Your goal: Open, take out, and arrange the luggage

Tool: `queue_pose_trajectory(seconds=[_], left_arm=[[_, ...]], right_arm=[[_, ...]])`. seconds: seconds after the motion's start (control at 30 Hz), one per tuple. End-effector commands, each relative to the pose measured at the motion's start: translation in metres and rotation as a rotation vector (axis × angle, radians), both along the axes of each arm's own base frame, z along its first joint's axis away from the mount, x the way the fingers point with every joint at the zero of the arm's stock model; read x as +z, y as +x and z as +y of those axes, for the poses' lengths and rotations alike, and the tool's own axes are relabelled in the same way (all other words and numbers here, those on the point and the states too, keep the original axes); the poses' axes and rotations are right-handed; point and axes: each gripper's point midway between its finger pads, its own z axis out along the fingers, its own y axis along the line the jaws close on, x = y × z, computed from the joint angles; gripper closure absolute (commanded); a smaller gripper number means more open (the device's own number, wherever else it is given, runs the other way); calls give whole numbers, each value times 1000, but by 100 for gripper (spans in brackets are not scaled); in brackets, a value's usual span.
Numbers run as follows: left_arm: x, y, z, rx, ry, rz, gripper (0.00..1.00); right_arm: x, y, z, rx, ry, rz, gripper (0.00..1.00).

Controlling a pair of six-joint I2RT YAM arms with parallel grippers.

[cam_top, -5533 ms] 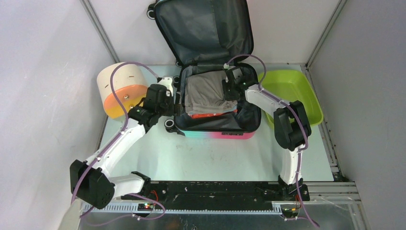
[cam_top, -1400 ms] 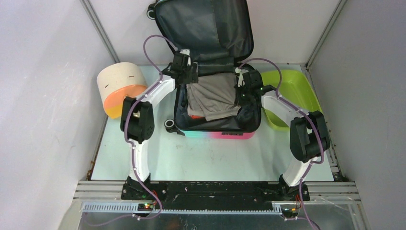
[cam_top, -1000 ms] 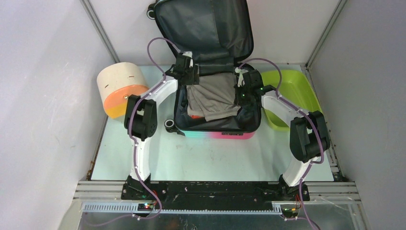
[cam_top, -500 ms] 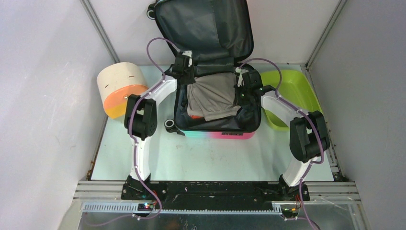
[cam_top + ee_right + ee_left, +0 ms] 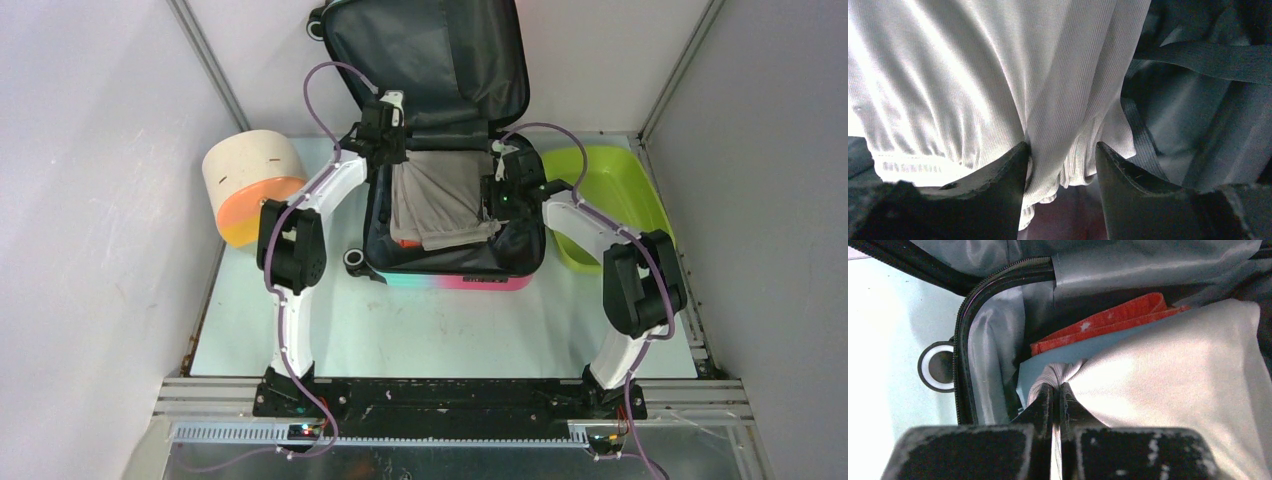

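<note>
The luggage (image 5: 455, 280) lies open at the back of the table, its pink-to-teal shell toward me and its dark-lined lid (image 5: 425, 55) leaning on the wall. A grey garment (image 5: 440, 200) lies on top of the folded clothes inside. My left gripper (image 5: 392, 150) is shut on the garment's far left corner (image 5: 1058, 374), bunching the cloth. My right gripper (image 5: 490, 195) stands open at the garment's right edge, folds of ribbed grey cloth (image 5: 1063, 150) hanging between its fingers (image 5: 1013, 170). Under the garment show a light blue piece (image 5: 1058, 357) and an orange starred one (image 5: 1108, 317).
A cream-and-orange cylinder (image 5: 250, 185) lies on its side left of the suitcase. A lime-green tub (image 5: 610, 195) sits right of it, against the right arm. A black wheel (image 5: 937, 366) of the suitcase shows beside the zip edge. Walls close in on three sides.
My left gripper closed on the garment's corner and pulled it a little up and back. My right gripper opened, letting go of the garment's right edge.
</note>
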Motion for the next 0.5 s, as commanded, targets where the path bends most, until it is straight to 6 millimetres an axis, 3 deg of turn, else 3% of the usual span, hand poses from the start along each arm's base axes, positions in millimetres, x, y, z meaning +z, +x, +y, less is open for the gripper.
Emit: queue_pose_trajectory(seconds=[0.0, 0.23, 0.3, 0.47], left_arm=[[46, 8, 10, 0, 5, -101, 100], [48, 10, 9, -1, -4, -110, 100], [47, 10, 8, -4, -6, -110, 100], [52, 8, 7, -10, -14, -112, 100]], right_arm=[[-8, 7, 1, -14, 8, -3, 45], [-18, 8, 8, -3, 9, 9, 42], [-22, 9, 8, -7, 6, 14, 46], [-24, 12, 6, -4, -24, -8, 80]])
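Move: The fold at the right side of the grey trousers lies just under the right hand's open fingers, about 1 cm ahead, 1 cm left and 2 cm lower. From that hand the suitcase's right rim is some 11 cm right and 1 cm ahead, its front rim about 14 cm back and 5 cm left, and the red cloth some 15 cm left, 7 cm back and 5 cm lower. From the left hand, the fold is about 16 cm right, 11 cm back and 5 cm lower. Downward goes the right hand, about 2.5 cm at a steady pace with hardly any tilt, straddling the grey fold with open fingers; late in the descent they close to roughly half their gap, bringing the pads in on both sides of the fold. The left hand stays put, fingers shut on the trousers' far left corner. ##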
